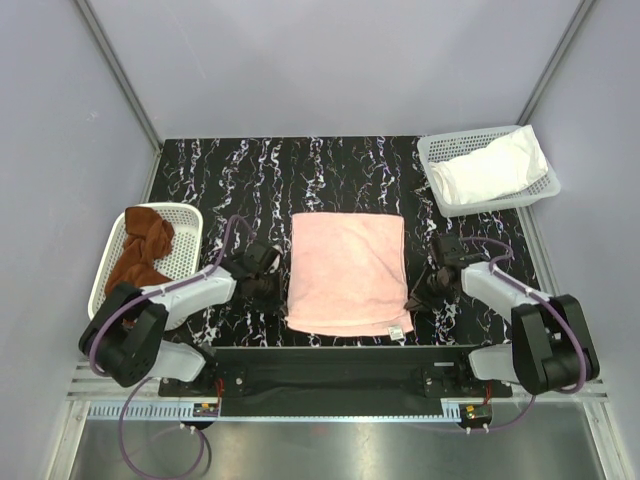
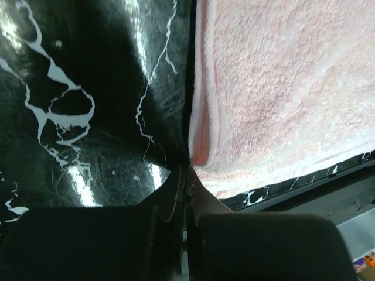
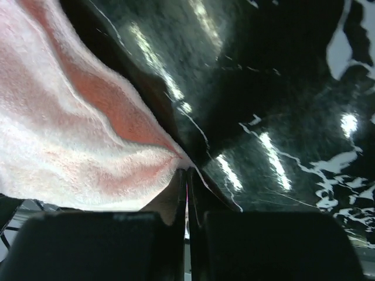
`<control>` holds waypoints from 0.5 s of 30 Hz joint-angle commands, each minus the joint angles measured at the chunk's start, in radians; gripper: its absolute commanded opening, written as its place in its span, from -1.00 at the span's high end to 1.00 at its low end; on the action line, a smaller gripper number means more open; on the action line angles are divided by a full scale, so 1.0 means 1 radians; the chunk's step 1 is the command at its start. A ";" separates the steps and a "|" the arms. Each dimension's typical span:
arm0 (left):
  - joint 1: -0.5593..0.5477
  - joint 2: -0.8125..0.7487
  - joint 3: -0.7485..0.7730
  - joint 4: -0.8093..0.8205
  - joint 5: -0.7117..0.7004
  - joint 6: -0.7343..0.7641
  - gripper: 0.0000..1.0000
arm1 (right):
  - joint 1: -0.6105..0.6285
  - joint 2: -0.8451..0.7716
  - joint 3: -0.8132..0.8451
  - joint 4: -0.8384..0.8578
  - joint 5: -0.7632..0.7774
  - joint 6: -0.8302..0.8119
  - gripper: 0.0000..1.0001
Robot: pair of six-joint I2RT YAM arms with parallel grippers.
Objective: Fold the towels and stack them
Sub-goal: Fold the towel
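Observation:
The pale pink towel [image 1: 347, 272] lies spread flat in the middle of the black marble table [image 1: 230, 180]. My left gripper [image 1: 272, 285] is low at its left edge. Its jaws are shut, with the raised hem of the pink towel [image 2: 281, 88] running into the fingertips [image 2: 179, 175]. My right gripper [image 1: 420, 295] is at the towel's right edge, shut on a puckered fold of the pink towel [image 3: 76, 134] that converges on its tips. The rust-brown towel [image 1: 140, 250] lies crumpled in the left basket. The white towel [image 1: 490, 165] lies in the right basket.
A white mesh basket [image 1: 190, 235] stands at the table's left edge, partly overhanging it. A second white mesh basket [image 1: 445, 150] stands at the back right corner. Grey walls close in the back and both sides. A small label [image 1: 395, 328] shows at the pink towel's near right corner.

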 commanded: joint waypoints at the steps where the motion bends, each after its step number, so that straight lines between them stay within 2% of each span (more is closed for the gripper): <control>1: 0.001 0.042 0.063 0.035 -0.069 0.028 1.00 | 0.012 0.100 0.049 0.141 0.076 -0.002 1.00; 7: 0.055 0.151 0.170 0.043 -0.127 0.061 1.00 | 0.016 0.281 0.132 0.267 0.084 -0.009 1.00; 15: 0.204 0.431 0.468 -0.037 -0.098 0.156 1.00 | 0.016 0.600 0.489 0.218 0.099 -0.062 1.00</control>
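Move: My shut left fingers are at the pink towel's left edge near the front; its far-left corner lies about 25 cm ahead and 2 cm right, its near-left corner some 4 cm back and 1 cm right. My right fingers have the right edge near the front, with the towel's far-right corner about 23 cm ahead and 1 cm left, and the care label roughly 6 cm back and 3 cm left. Everything is within a centimetre below. I sweep both hands forward low over the table, gathering speed. My right hand keeps its pinch on the front right of the pink towel and drags it about 13 cm forward, drifting some 4 cm left; my left hand runs about as far up along the left edge with shut fingers, leaving the near-left corner behind. Neither hand lifts. ##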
